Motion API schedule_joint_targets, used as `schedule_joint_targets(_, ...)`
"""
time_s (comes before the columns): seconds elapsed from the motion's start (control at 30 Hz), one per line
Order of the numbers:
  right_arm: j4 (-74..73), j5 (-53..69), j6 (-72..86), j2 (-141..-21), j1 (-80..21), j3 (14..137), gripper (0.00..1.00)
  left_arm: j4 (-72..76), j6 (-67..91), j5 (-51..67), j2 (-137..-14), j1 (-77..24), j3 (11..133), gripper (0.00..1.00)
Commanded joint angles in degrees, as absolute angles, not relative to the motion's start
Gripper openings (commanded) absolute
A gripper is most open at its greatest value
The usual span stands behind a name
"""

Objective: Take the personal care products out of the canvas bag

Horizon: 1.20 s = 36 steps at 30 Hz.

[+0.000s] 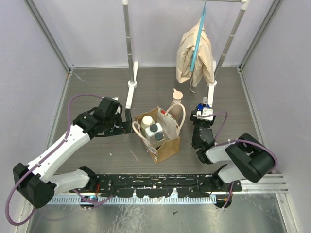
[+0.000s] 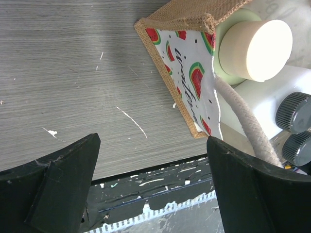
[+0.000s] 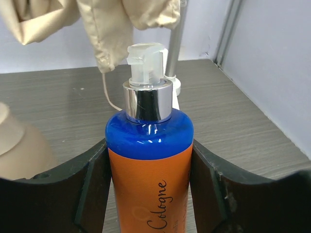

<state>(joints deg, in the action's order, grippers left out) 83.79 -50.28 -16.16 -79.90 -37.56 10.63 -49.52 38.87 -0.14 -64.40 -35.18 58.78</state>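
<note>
The canvas bag (image 1: 165,141) stands upright at mid-table, with a watermelon-print lining (image 2: 190,82). Inside it are a cream-capped bottle (image 1: 147,121) (image 2: 255,48) and a white bottle with a dark grey cap (image 1: 155,130) (image 2: 294,111). A beige pump-top bottle (image 1: 177,97) stands on the table just behind the bag. My right gripper (image 1: 203,115) (image 3: 149,184) is shut on the blue bottle with the orange band (image 3: 148,160) (image 1: 204,104), held upright to the right of the bag. My left gripper (image 1: 127,121) (image 2: 153,179) is open and empty beside the bag's left side.
A beige draped cloth on a blue hanger (image 1: 195,53) hangs from a rack at the back right. The rack's poles (image 1: 129,48) and feet (image 1: 130,97) stand behind the bag. Enclosure walls close in on both sides. The bag's cream rope handles stand up at its left and right sides.
</note>
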Motion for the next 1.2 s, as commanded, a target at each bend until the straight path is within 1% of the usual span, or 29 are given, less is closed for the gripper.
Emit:
schedule_joint_targets(0.0, 97.56, -48.53, -8.29, -83.34, -33.93, 13.87, 0.01, -48.30, 39.11, -1.06, -63.74, -35.46, 57.84, 0.99)
schedule_joint_targets(0.4, 97.70, -47.70, -2.15, -95.01, -31.38, 17.01, 0.01, -48.69, 38.85, -1.65, -64.25, -35.58, 58.36, 0.99)
schedule_joint_targets(0.43, 97.70, -47.93, -1.97, -95.69, -31.30, 17.18, 0.02, -48.69, 38.89, -1.72, -64.34, -35.59, 58.36, 0.99)
schedule_joint_targets(0.47, 97.73, -47.93, -1.76, -96.30, -31.29, 17.26, 0.07, -48.67, 38.85, -1.61, -64.49, -35.60, 58.36, 0.99)
schedule_joint_targets(0.53, 97.70, -47.76, -1.26, -97.39, -31.29, 17.31, 0.12, -48.62, 38.77, -1.50, -64.72, -35.67, 58.36, 0.99)
schedule_joint_targets(0.57, 97.70, -47.66, -1.19, -97.79, -31.29, 17.41, 0.16, -48.68, 38.68, -1.53, -64.90, -35.68, 58.43, 0.99)
schedule_joint_targets(0.63, 97.70, -47.20, -1.03, -98.44, -31.29, 17.34, 0.29, -48.93, 38.49, -1.58, -64.97, -35.65, 58.53, 0.99)
schedule_joint_targets(0.67, 97.71, -47.01, -0.95, -98.62, -31.29, 17.32, 0.42, -48.95, 38.42, -1.66, -64.95, -35.68, 58.61, 0.99)
schedule_joint_targets(0.7, 97.65, -46.80, -1.01, -98.60, -31.29, 17.20, 0.59, -49.02, 38.39, -1.78, -64.92, -35.67, 58.67, 0.99)
schedule_joint_targets(0.73, 97.71, -46.41, -1.09, -98.23, -31.29, 17.04, 0.72, -49.12, 38.26, -1.83, -64.87, -35.66, 58.71, 0.99)
schedule_joint_targets(0.77, 97.69, -46.00, -1.17, -97.69, -31.29, 16.79, 0.87, -49.20, 38.24, -1.88, -64.93, -35.67, 58.79, 0.99)
schedule_joint_targets(0.8, 97.65, -45.52, -1.40, -96.79, -31.35, 16.48, 0.98, -49.22, 38.16, -1.97, -64.87, -35.68, 58.87, 0.99)
schedule_joint_targets(0.87, 97.63, -44.05, -2.76, -94.56, -31.52, 15.91, 1.00, -49.22, 38.07, -2.12, -64.91, -35.68, 58.96, 0.99)
schedule_joint_targets(1.07, 97.49, -42.53, -10.19, -87.34, -33.36, 14.18, 1.00, -48.85, 38.06, -1.51, -65.95, -35.68, 59.07, 0.99)
schedule_joint_targets(1.17, 96.96, -42.28, -11.30, -86.10, -33.40, 13.29, 1.00, -48.12, 38.36, -1.04, -66.45, -35.81, 58.89, 0.99)
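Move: My right hand still holds the cologne bottle upright. The spot I'm taking it to lies about 4 cm ahead on the table, some 17 cm below the hand. The lotion bottle stands about 7 cm ahead and 10 cm left of my right hand; the canvas bag is roughly 18 cm left and 8 cm back. A white rack foot lies about 17 cm ahead, 4 cm right. From my left hand the spot is some 14 cm ahead, 35 cm right. I lower the cologne bottle with my right hand, about 5.5 cm down and 4 cm forward, towards the bare table to the right of the lotion bottle, and ease to a stop with my fingers pointing forward. Then I open wide, let go of the bottle, and lift the hand about 5 cm, drawing slightly back and left. ##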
